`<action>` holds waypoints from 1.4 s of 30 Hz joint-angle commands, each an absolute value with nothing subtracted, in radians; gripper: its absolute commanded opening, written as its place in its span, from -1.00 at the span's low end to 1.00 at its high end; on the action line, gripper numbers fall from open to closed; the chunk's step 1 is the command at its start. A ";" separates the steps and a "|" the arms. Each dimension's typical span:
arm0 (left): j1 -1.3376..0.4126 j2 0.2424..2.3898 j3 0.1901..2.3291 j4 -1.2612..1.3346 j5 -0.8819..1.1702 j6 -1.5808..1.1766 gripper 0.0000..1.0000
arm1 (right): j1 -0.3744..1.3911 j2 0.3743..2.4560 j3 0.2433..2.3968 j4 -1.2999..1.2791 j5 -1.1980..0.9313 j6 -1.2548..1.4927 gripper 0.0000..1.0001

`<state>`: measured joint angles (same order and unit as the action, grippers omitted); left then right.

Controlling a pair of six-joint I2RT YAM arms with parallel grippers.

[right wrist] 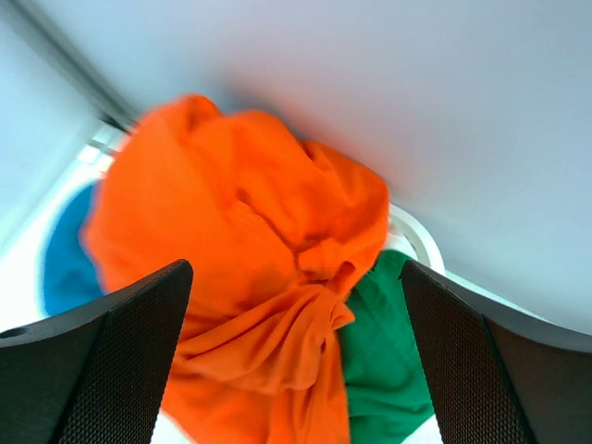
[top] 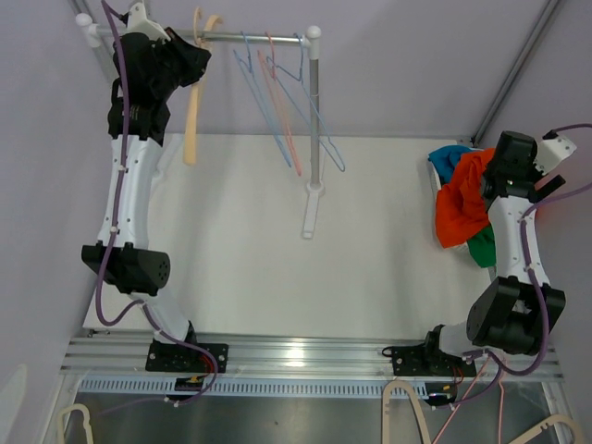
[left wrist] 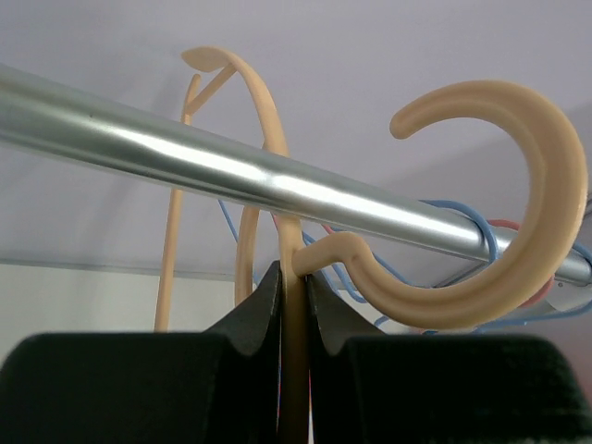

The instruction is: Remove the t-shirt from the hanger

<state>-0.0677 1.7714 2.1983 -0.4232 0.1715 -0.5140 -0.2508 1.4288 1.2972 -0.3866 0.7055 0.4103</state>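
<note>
A beige plastic hanger (top: 191, 129), bare of any shirt, hangs by the metal rail (top: 250, 38) at the back left. My left gripper (top: 194, 69) is shut on its neck (left wrist: 294, 277) just below the rail (left wrist: 231, 166); its hook (left wrist: 518, 231) curls up in front of the rail. Its shoulder end sits behind the rail. The orange t-shirt (top: 460, 208) lies crumpled on a clothes pile at the right. My right gripper (top: 488, 176) is open and empty just above the orange t-shirt (right wrist: 250, 231), its fingers (right wrist: 120, 361) apart on either side.
Blue and pink wire hangers (top: 277, 102) hang on the rail. The rack post (top: 314, 120) stands mid-table on a white base (top: 312, 217). A green garment (right wrist: 384, 361) and a blue one (right wrist: 65, 259) lie under the orange shirt in a white basket (right wrist: 421, 236). Spare beige hangers (top: 407, 407) lie below the table's front edge.
</note>
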 commanded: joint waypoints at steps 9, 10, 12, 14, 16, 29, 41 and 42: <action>-0.058 1.841 2.250 -0.429 0.236 -0.562 -0.99 | -0.125 1.227 1.333 -0.327 0.707 0.344 0.99; -0.058 1.832 2.247 -0.449 0.242 -0.545 -0.90 | -0.109 1.221 1.335 -0.319 0.687 0.330 0.99; -0.058 1.807 2.214 -0.466 0.244 -0.520 -0.30 | -0.049 1.197 1.333 -0.304 0.675 0.293 0.99; -0.060 1.732 2.084 -0.427 0.256 -0.519 0.26 | -0.009 1.178 1.335 -0.285 0.652 0.275 0.99; -0.060 1.671 1.981 -0.379 0.224 -0.519 0.84 | 0.052 1.172 1.338 -0.278 0.631 0.258 0.99; -0.071 0.992 1.354 -0.416 0.054 -0.511 0.99 | 0.290 1.059 1.387 -0.293 0.361 0.322 0.99; -0.074 0.309 0.922 -0.452 0.185 -0.513 0.99 | 0.336 0.748 0.984 -0.249 -0.057 0.528 0.99; -0.074 0.290 0.901 -0.472 0.230 -0.499 0.99 | 0.337 0.726 0.953 -0.253 -0.052 0.525 0.99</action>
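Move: The metal rod that the wooden hanger in the left hand is going to runs about 5 cm ahead of that hand and 2 cm above it. Along the rod, at the same distance ahead, the nearest blue hanger's hook sits some 8 cm to the right and the pink one's about 13 cm. The right hand is open, with the orange t-shirt almost straight below, roughly 15 cm down and 2 cm left; the blue t-shirt lies about 7 cm ahead and 11 cm left of that hand, the green about 11 cm back and 2 cm left. The wooden hanger, still pinched at its neck, is eased forward a little and lowered about 4 cm by the left hand to set its hook on the rod; the fingers then open wide and the hand backs away some 35 cm, dipping slightly. The right hand, already empty, leaves the orange t-shirt with open fingers, sweeping left, rising and then sinking again, and drawing back late while swinging counter-clockwise. ##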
